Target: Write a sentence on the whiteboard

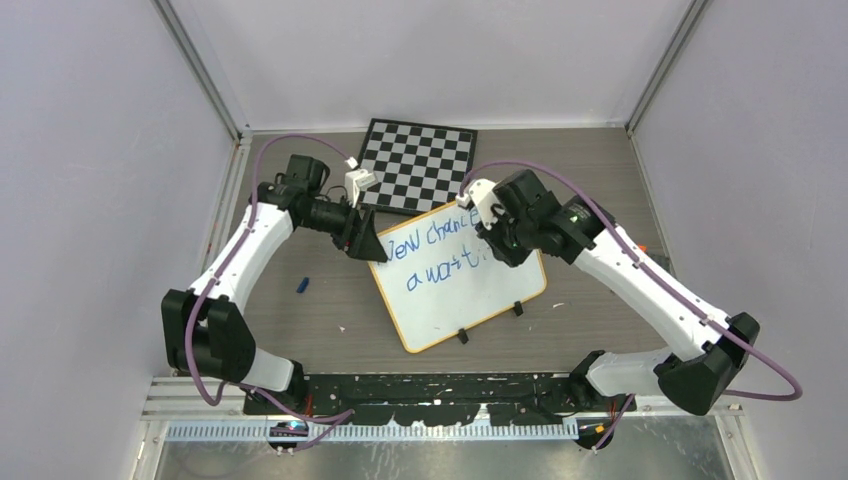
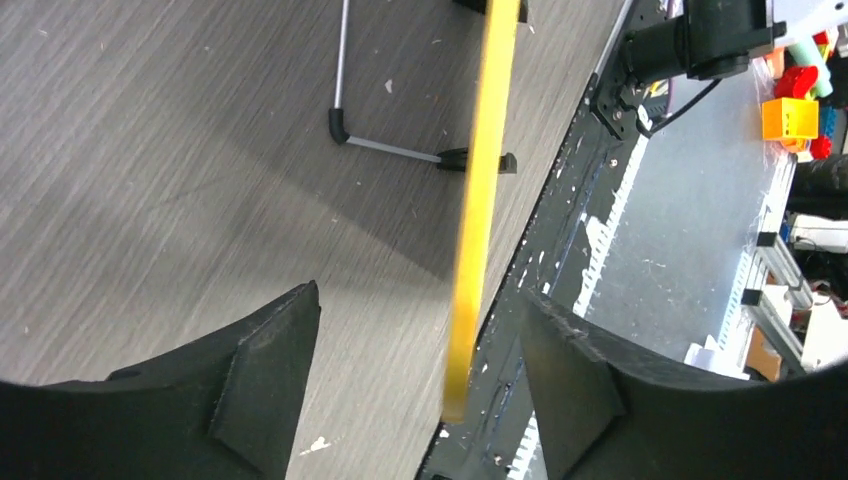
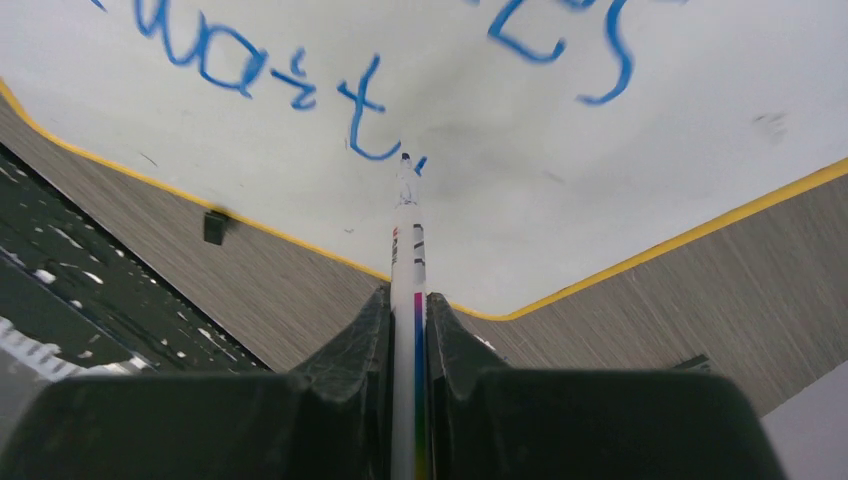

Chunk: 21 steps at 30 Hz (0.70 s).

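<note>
The whiteboard (image 1: 470,300), white with an orange rim, lies tilted in the middle of the table and carries blue handwriting. My right gripper (image 1: 492,250) is over its upper right part, shut on a white marker (image 3: 408,260). The marker's tip rests on the whiteboard (image 3: 620,170) just after the last blue letter. My left gripper (image 1: 372,246) is at the board's upper left corner. In the left wrist view the orange rim (image 2: 478,220) runs edge-on between the open fingers (image 2: 265,385), touching neither, and my left gripper (image 2: 420,390) holds nothing.
A black-and-white chessboard (image 1: 418,165) lies behind the whiteboard, partly under its far edge. A small blue cap (image 1: 303,285) lies on the table to the left. Two black clips (image 1: 463,336) sit on the board's near edge. A thin metal stand leg (image 2: 385,146) shows beneath the board.
</note>
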### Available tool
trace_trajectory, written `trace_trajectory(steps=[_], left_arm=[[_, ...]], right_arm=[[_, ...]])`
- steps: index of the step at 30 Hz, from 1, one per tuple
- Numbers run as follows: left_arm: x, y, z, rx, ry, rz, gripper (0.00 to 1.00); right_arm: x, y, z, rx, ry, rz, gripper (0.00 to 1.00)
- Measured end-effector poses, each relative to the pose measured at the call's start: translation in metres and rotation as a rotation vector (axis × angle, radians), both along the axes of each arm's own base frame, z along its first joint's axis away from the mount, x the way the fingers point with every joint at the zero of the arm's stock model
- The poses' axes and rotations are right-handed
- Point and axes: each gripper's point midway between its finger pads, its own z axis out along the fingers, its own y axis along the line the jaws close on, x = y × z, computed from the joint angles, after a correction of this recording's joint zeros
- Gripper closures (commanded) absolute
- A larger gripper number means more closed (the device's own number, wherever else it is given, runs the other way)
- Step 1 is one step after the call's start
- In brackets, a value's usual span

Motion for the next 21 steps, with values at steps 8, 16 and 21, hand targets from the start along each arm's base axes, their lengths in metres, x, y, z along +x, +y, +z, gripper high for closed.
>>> trace_trajectory(steps=[8,16,21], left_arm=[[0.0,0.009,0.005,0.02,-0.012,0.032,0.0],[0.043,0.077,0.053,-0.064,-0.069,0.29,0.0],[0.054,0.129,0.061,0.017,-0.107,0.432,0.0]], right_arm=[[0.02,0.026,0.105,0.263,-0.139,-0.013,1.0],[0.045,0.017,0.155,0.396,-0.21,-0.116,1.0],[0.049,0.01,0.159,0.437,-0.193,-0.17,1.0]])
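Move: The right hand, marker gripped, has the last small stroke of the second line about 8 cm below it, 2 cm ahead and 3 cm to its left; the whiteboard's top right corner lies some 15 cm ahead, 2 cm right and 4 cm lower. The left hand's half-open fingers straddle the board's top left corner, about 1 cm right of and below the hand point. From the left hand, the blue cap is roughly 16 cm left, 3 cm ahead and 18 cm down. Still gripping the marker, its tip already clear of the writing, the right hand climbs fast from the whiteboard, some 16 cm up and 5 cm forward, its wrist rolling about 25 degrees so the marker swings leftward. The left fingers finish opening around the top left corner, then that hand backs off it, about 13 cm left, rising and reaching forward some 6 cm each, turning counter-clockwise. ##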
